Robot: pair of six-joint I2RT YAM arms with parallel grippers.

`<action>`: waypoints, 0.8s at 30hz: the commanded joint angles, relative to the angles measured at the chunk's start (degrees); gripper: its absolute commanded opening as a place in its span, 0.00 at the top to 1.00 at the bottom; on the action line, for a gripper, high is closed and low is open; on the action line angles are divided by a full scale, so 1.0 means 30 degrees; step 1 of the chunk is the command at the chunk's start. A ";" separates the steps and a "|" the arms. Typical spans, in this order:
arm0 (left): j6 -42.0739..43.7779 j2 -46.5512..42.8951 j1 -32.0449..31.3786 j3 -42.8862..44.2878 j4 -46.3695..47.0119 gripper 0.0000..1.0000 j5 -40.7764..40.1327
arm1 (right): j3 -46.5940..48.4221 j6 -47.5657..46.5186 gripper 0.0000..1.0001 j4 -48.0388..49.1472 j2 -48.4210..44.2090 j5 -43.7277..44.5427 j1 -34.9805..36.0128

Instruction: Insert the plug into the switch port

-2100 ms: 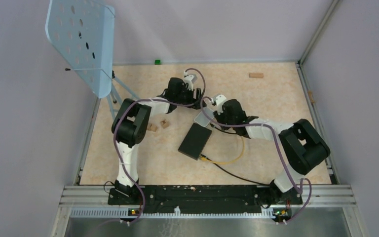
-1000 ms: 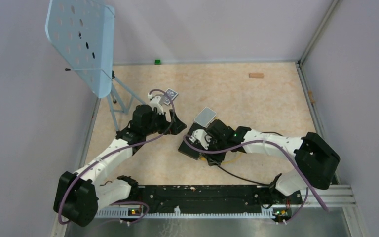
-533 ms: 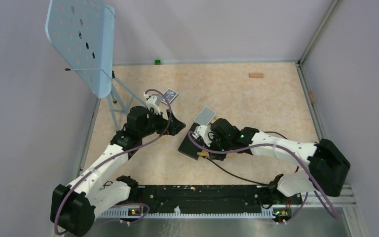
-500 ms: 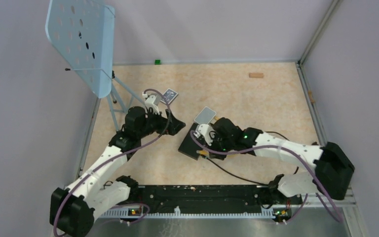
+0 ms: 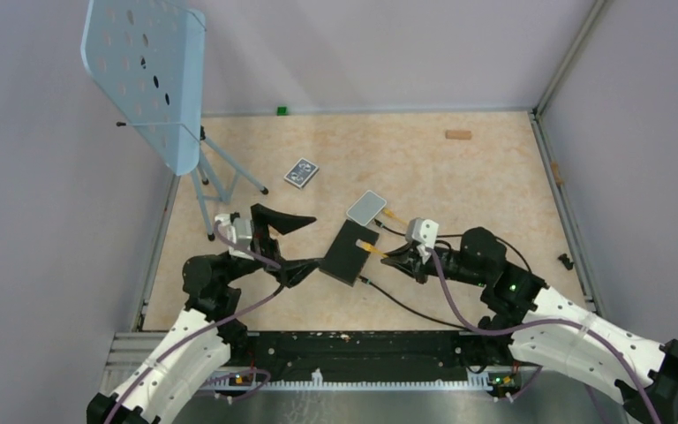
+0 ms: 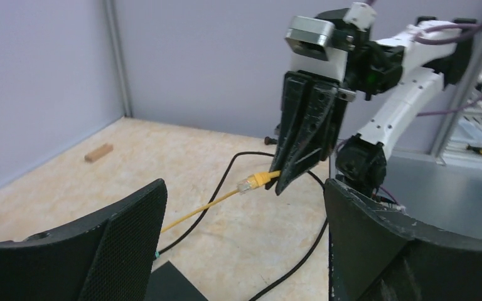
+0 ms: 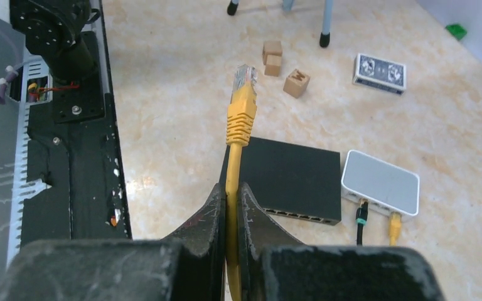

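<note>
The matte-black switch box lies flat mid-table, with its row of ports in the narrow edge facing my right wrist. My right gripper is shut on the yellow cable just behind the yellow plug. The plug sticks out past the fingertips, raised off the floor and apart from the ports. In the left wrist view the plug is ahead of my wide-open left fingers. My left gripper sits open at the box's left side, holding nothing.
A pale grey-blue rounded box lies behind the switch with a black and a yellow cable plugged in. A playing card, wooden blocks and a blue perforated stand are at the back left. A black cable trails toward the base rail.
Both arms have drawn back toward the near edge. The right gripper closed on the yellow cable and carried the plug to the box's right side. The left gripper stayed open.
</note>
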 commanded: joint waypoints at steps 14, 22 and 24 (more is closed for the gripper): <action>1.3088 0.4997 -0.4288 0.3140 -0.1229 0.12 0.6313 | -0.0338 -0.1749 1.00 0.4397 -0.0723 -0.5177 -0.0504; 1.3419 0.7120 -0.4527 0.3638 0.0273 0.30 0.6371 | 0.0119 -0.1932 1.00 0.3714 -0.0379 -0.6204 -0.0559; 1.3624 0.7245 -0.4606 0.3780 -0.0017 0.38 0.6665 | 0.0082 -0.1848 1.00 0.3788 -0.0433 -0.6219 -0.0567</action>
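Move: The yellow plug in the right hand's grip is the left hand's aim, about 13 cm to its right, level fore-and-aft and some 6 cm lower. From the right hand, the plug's middle is about 4 cm left and 2 cm ahead, roughly level with it. The black switch lies about 8 cm ahead of the right hand, 7 cm left and 18 cm below. The silver box is about 21 cm ahead, 2 cm left and just as low. The right fingers keep their pinch on the cable behind the plug while the left gripper swings in to straddle the plug, no touch visible yet. The left hand first draws back about 5 cm, then heads right about 7 cm and sinks 4, easing forward at the end, rolling and turning clockwise, its wide-open fingers closing partway. The right hand backs about 3 cm, rises and half sinks again, swinging 15 degrees counter-clockwise. ##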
